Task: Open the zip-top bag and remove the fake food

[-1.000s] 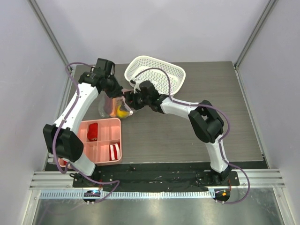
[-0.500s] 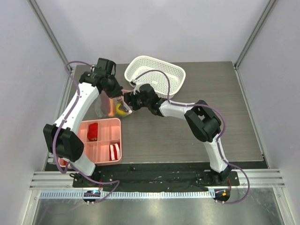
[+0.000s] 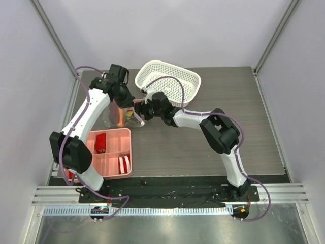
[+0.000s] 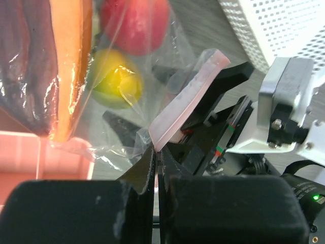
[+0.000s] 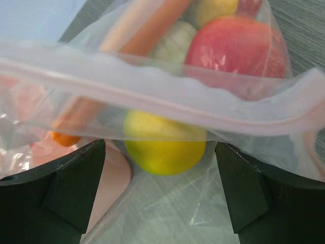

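Observation:
The clear zip-top bag (image 3: 112,118) hangs at the table's left, above the pink tray's far edge. My left gripper (image 3: 128,100) is shut on its pink zip strip (image 4: 188,96), fingertips pinched together (image 4: 156,152). Inside the bag lies the fake food: a red fruit (image 4: 134,23), a yellow-green fruit (image 4: 117,79) and an orange wedge (image 4: 71,66). My right gripper (image 3: 138,113) stands open at the bag's mouth (image 5: 162,193). The zip strip (image 5: 152,96) crosses above its fingers. The yellow fruit (image 5: 165,145) lies just ahead between them and the red fruit (image 5: 236,51) further in.
A white mesh basket (image 3: 167,80) stands just behind the right gripper. A pink compartment tray (image 3: 109,152) with red and red-white pieces sits at the near left, under the bag's lower end. Walls close in both sides.
The right gripper has moved slightly at the bag and opened wider. The left gripper has shifted slightly right, still holding the bag.

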You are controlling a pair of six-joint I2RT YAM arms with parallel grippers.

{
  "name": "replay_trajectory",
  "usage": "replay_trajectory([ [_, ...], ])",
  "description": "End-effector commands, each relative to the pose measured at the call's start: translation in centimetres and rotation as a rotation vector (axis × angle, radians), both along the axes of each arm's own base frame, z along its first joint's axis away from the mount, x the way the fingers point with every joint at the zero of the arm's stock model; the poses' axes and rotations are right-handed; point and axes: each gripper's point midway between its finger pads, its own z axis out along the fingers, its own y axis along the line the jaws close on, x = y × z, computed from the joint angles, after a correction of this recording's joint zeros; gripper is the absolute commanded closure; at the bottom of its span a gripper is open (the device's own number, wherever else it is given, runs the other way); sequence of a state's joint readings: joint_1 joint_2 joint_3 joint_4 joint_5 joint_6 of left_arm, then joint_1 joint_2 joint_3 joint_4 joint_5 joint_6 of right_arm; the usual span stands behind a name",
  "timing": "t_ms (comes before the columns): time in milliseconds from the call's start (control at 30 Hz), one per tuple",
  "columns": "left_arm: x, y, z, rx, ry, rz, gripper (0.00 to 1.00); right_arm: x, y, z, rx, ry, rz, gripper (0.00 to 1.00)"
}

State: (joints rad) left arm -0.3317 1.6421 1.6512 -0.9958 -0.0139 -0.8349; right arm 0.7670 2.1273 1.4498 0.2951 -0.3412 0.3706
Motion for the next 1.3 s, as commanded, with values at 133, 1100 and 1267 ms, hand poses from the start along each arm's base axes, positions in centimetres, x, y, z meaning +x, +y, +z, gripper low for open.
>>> replay_trajectory([
  [133,-1.0,-1.4,-0.7,-0.039,0.032,-0.027,1.0,1.0,2.6,0.4,0.052,-0.221,-0.009,0.04],
  [1100,-1.6,-1.4,-1.4,-0.053,0.052,0.001,1.0,-0.1,5.4,-0.4,0.06,-0.364,-0.007,0.44],
  [1267,-1.5,-1.0,-1.1,-0.037,0.024,0.003,1.0,-0.9,3.6,2.5,0.072,-0.385,-0.019,0.64],
])
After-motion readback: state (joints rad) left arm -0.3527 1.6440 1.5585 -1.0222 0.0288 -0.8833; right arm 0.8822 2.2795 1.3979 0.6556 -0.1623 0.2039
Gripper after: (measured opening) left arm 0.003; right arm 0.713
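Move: The right hand, open in the bag's mouth, has the yellow fruit about 5 cm to its left, 2 cm ahead and 4 cm below. Beyond lie the red fruit, some 9 cm ahead and 3 cm left, and the carrot, 2 cm ahead and 11 cm left. The white basket's middle stands about 13 cm ahead and 15 cm right. From the left hand, pinching the zip rim, the yellow fruit is roughly 13 cm down, 4 cm left and 2 cm ahead. The right fingers close partway onto the yellow fruit inside the bag and pinch it. To get there the hand sinks about 4 cm while edging forward, rolls some 15 degrees, pushes left, then draws back roughly 3 cm with the fruit held. The left hand keeps its pinch on the zip rim, lowering it and pulling it back a few centimetres as it tips slightly. ##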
